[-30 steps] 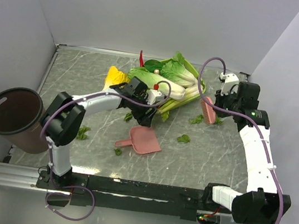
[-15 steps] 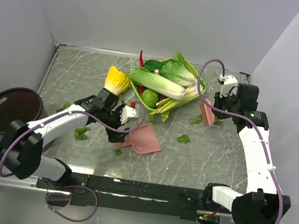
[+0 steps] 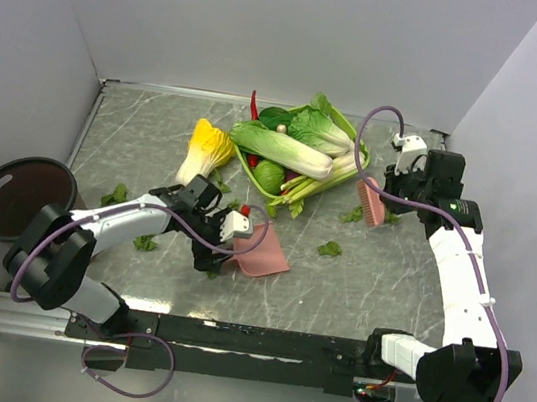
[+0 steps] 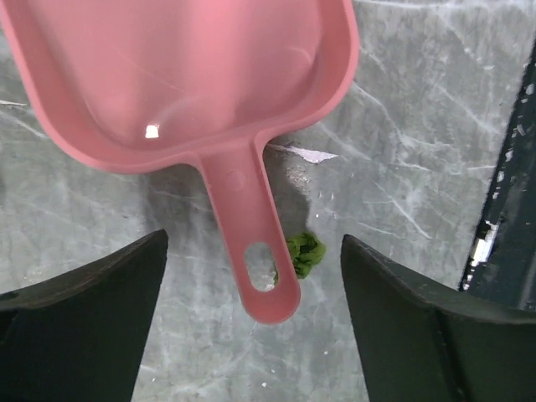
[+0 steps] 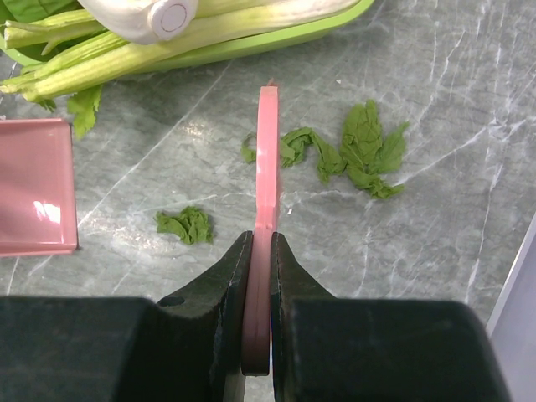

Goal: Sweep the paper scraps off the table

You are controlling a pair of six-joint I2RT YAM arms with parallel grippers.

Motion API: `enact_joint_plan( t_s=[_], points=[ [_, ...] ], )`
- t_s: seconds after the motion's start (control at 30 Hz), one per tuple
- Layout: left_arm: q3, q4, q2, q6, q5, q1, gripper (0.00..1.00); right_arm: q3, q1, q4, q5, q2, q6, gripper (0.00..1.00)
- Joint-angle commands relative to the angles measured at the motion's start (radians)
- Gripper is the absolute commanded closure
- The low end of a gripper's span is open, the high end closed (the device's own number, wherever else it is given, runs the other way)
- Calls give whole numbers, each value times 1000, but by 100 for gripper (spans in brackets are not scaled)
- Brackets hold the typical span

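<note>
Several green paper scraps lie on the table (image 3: 385, 299): one (image 3: 329, 249) right of the pink dustpan (image 3: 263, 251), one (image 3: 352, 214) by the brush, others at the left (image 3: 146, 241). My left gripper (image 4: 255, 327) is open, a finger on either side of the dustpan handle (image 4: 247, 234) and clear of it; a scrap (image 4: 303, 254) lies beside the handle. My right gripper (image 5: 260, 243) is shut on a pink brush (image 5: 266, 151), held edge-on above the table. Scraps (image 5: 364, 151) lie right of the brush and one (image 5: 186, 224) left of it.
A green tray (image 3: 354, 169) of whole cabbages and greens stands at the back centre, and a yellow-and-white cabbage (image 3: 206, 146) lies left of it. A round dark brown bin (image 3: 21, 199) stands off the table's left edge. Walls close in the left, back and right.
My left arm has swung from the vegetables back and down to the dustpan handle, and its jaws have opened wider. The right arm and brush have not moved.
</note>
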Motion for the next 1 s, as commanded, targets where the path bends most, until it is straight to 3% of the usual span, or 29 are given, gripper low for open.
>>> enact_joint_plan(
  t_s=[0.0, 0.33, 0.5, 0.57, 0.73, 0.97],
  points=[
    [-23, 87, -3, -1, -24, -20, 14, 24, -7, 34, -14, 4, 18, 100],
    [52, 147, 149, -55, -74, -53, 34, 8, -7, 36, -1, -19, 15, 100],
    [61, 148, 148, -51, -60, -57, 42, -1, -7, 36, 10, -34, 10, 100],
    [62, 144, 146, -47, -48, -59, 52, -11, -7, 36, 13, -40, 7, 100],
    [65, 104, 146, -35, -38, -59, 72, -18, -7, 24, 30, -48, -11, 100],
    [137, -37, 96, 8, 3, -59, 82, 31, -33, -108, 196, -57, -192, 100]
  ],
)
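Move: Just beyond the left hand's open fingers, the dustpan handle's middle lies about 2 cm ahead, 2 cm to the right and 3 cm below. The pan itself is some 10 cm to this hand's right, 3 cm ahead and 4 cm below. A small green scrap lies about 3 cm straight back, with a larger one roughly 16 cm left and 1 cm ahead, both on the table. From the right hand, the handle is about 35 cm left, 11 cm back and 21 cm below. Sinking about 3 cm while easing some 2 cm forward and 2 cm right, the left hand brings its fingers around the dustpan handle as they narrow from nearly wide open, then stays there and pinches it between the pads, rising a mere half centimetre at the end. The right hand keeps its grip on the brush, waits, then drifts about 1.5 cm to the right. ##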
